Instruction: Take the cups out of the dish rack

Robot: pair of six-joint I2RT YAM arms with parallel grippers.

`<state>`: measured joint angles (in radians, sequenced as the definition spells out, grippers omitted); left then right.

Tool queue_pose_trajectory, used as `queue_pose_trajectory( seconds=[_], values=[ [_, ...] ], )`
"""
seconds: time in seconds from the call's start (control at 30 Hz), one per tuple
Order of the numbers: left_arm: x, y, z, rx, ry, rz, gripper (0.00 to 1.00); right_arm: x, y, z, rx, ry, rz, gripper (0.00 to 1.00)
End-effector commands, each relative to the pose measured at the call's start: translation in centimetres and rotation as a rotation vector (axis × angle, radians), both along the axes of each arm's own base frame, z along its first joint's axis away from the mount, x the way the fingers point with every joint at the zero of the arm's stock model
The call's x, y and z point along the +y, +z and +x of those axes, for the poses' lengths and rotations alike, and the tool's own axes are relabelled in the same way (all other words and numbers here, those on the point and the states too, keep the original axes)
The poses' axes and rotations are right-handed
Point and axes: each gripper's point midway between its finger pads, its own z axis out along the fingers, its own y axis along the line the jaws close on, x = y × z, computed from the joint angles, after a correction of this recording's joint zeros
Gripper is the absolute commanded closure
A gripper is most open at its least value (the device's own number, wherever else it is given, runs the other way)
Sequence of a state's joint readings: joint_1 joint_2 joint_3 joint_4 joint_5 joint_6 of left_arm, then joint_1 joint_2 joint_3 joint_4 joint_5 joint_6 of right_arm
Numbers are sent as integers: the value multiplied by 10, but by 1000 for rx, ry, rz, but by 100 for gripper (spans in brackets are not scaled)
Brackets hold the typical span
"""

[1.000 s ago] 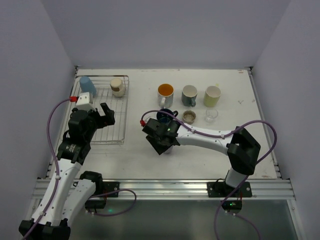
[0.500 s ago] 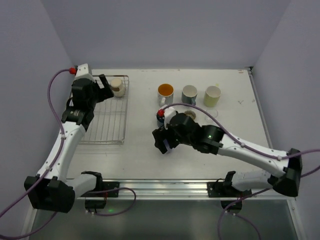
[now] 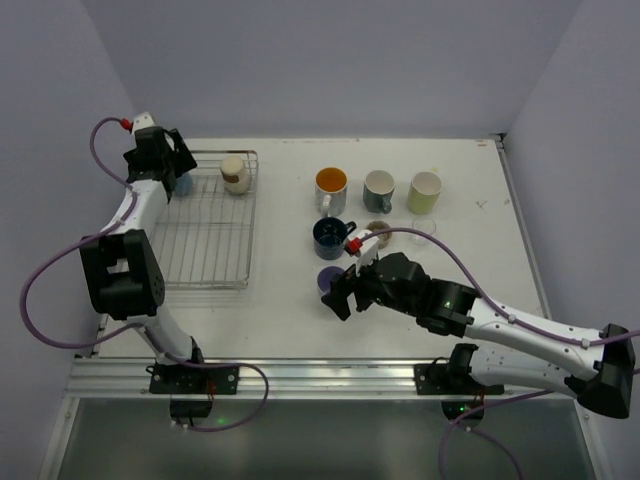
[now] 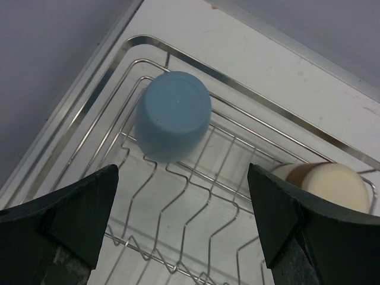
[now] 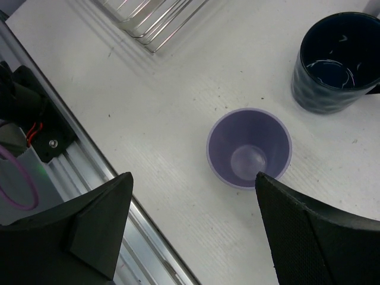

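Note:
The dish rack point(image 3: 205, 250) stands at the left. A light blue cup point(image 4: 173, 116) sits upside down in its far left corner. A beige cup point(image 4: 332, 184) stands at the far right of the rack and also shows in the top view point(image 3: 235, 172). My left gripper point(image 4: 183, 178) is open and empty above the rack, just short of the blue cup; in the top view point(image 3: 165, 158) it hides most of that cup. A lavender cup point(image 5: 249, 148) stands upright on the table. My right gripper point(image 5: 194, 178) is open and empty just beside it, seen in the top view point(image 3: 340, 292).
A navy mug point(image 5: 335, 62) stands right behind the lavender cup. Further back stand the orange-inside cup point(image 3: 331, 183), grey cup point(image 3: 378, 186), pale yellow-green cup point(image 3: 425, 190), a small tan cup point(image 3: 378, 232) and a clear glass point(image 3: 423, 230). The table's metal front rail point(image 5: 65, 172) is close.
My left arm has swung from the rack's near side to its far left corner, over the blue cup. My right gripper has let go of the lavender cup and drawn back.

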<state>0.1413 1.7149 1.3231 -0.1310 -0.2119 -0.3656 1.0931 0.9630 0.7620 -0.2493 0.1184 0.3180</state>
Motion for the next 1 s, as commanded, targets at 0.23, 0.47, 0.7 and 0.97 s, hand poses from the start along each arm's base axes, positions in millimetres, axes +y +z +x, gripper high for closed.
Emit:
queue_pose_trajectory(
  seconds=[0.23, 0.47, 0.7, 0.97],
  values=[
    [27, 14, 60, -101, -90, 95, 7, 15, 14, 8, -43, -11, 100, 15],
    [36, -14, 73, -50, -67, 110, 14, 19, 12, 11, -41, -14, 87, 15],
    [37, -22, 70, -37, -68, 129, 33, 21, 22, 10, -33, -20, 109, 15],
    [22, 29, 51, -189, -46, 25, 68, 33, 69, 16, -57, -32, 225, 15]
  ],
)
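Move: Ahead of the open left hand by about 7 cm, some 3 cm to its left and 7 cm lower, the blue cup stands upside down in the rack's far left corner. The cream cup is some 16 cm to the right of the blue cup, level with it in depth; the rack's far rim runs about 6 cm beyond the blue cup. From the right hand, the blue cup lies some 40 cm forward and 41 cm left, about 9 cm lower. Reaching forward about 6 cm while sinking some 5 cm and edging left, the left hand brings its open fingers around the blue cup, closes them until they pinch its sides, then begins to draw back and slightly up by about 1 cm. The empty right hand, fingers staying open, eases up and left about 2 cm beside the purple cup. ##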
